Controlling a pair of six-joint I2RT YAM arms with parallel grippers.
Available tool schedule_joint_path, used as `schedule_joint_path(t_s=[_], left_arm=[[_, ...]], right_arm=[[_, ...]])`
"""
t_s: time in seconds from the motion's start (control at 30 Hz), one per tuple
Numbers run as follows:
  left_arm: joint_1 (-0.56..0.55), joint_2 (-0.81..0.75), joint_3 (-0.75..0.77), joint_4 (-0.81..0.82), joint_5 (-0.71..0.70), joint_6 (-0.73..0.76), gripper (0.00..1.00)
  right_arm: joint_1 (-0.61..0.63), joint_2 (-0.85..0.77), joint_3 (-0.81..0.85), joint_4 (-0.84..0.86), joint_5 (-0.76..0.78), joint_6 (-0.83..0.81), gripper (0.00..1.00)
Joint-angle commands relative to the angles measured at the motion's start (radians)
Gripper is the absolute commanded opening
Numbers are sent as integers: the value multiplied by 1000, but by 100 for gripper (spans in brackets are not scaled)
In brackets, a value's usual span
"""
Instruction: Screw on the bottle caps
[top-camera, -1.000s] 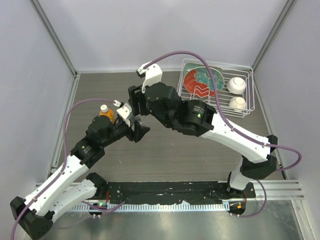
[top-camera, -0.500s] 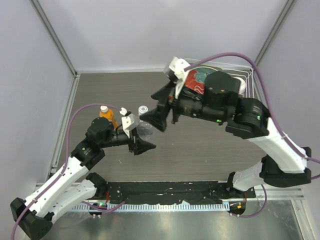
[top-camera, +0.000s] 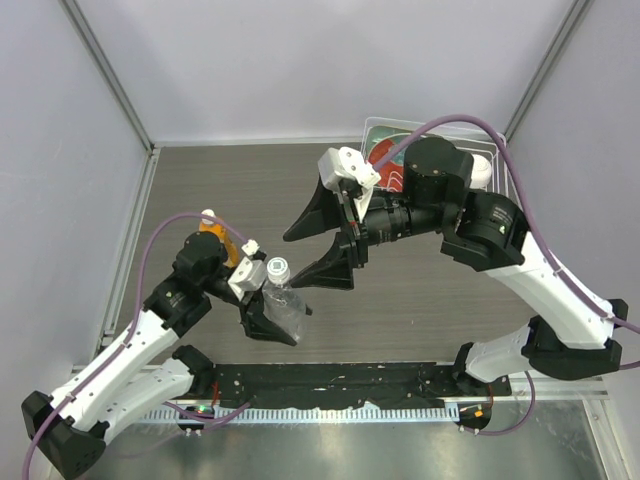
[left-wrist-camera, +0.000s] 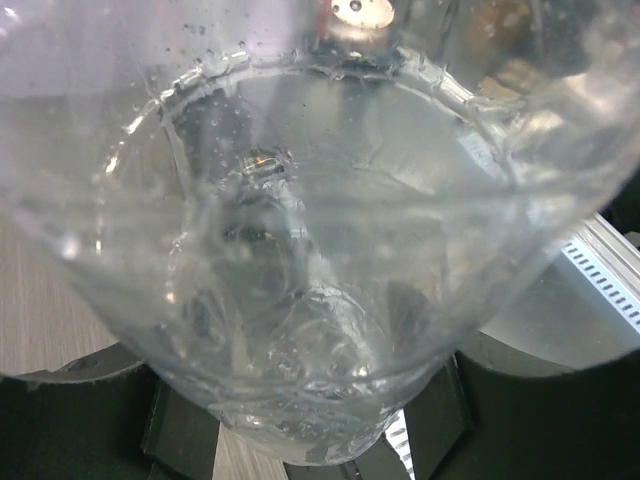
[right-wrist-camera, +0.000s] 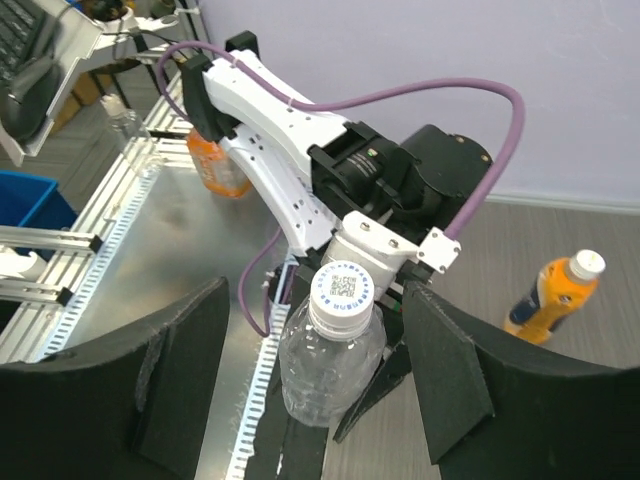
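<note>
My left gripper (top-camera: 272, 318) is shut on the lower body of the clear bottle (top-camera: 283, 303), which is tilted with its neck toward the right arm. That bottle (left-wrist-camera: 320, 250) fills the left wrist view, a black finger (left-wrist-camera: 70, 420) on each side of it. A white cap (right-wrist-camera: 342, 290) with a printed code sits on its neck. My right gripper (right-wrist-camera: 315, 300) is open, its pads (right-wrist-camera: 450, 370) on either side of the cap and apart from it. The orange bottle (right-wrist-camera: 555, 285) stands on the table with a pale cap (right-wrist-camera: 588, 264) on top; it (top-camera: 213, 228) is partly hidden behind the left arm.
A wire rack (top-camera: 380, 125) stands at the back right with a red-and-teal plate (top-camera: 385, 160) in it, mostly covered by the right arm. Grey walls close the table in on three sides. A metal rail (top-camera: 400, 380) runs along the near edge.
The right gripper left the bottle top, opened, swung away to the right and now faces the cap again. The left gripper carried the clear bottle toward the near edge and tilted it.
</note>
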Motion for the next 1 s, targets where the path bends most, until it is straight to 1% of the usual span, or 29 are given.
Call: schedule_joint_path(t_s=[0.0, 0.13, 0.47, 0.77, 0.83, 0.97], left_arm=[[-2, 5, 53, 22, 95, 21, 0], [-2, 7, 65, 21, 94, 26, 0], [0, 4, 71, 16, 86, 27, 0], [0, 1, 70, 18, 57, 27, 0], [0, 1, 71, 18, 55, 53, 0], [0, -1, 71, 15, 44, 53, 0]], right_arm=[[-20, 11, -21, 146, -167, 29, 73], [-26, 43, -25, 173, -206, 49, 64], [-32, 80, -56, 239, -242, 90, 60], [-36, 79, -96, 264, -255, 113, 51], [-36, 76, -110, 268, -256, 113, 49], [-36, 60, -130, 293, -253, 122, 38]])
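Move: The white cap already sits on the mouth of the clear bottle that the left gripper holds upright. It is about 4 cm to the right hand's left, 1 cm back and 4 cm below. From the left hand it is some 14 cm up, 2 cm ahead and about level sideways. The capped orange bottle stands on the table about 25 cm ahead of the right hand, 24 cm left and 36 cm lower. Bring the right gripper left to the white cap, about 4 cm, then let it sink some 3 cm while it turns about 10 degrees counter-clockwise. Narrow its fingers from wide open to roughly cap width, one on either side of the cap. Keep the left grip on the clear bottle, easing it up about 1 cm. ##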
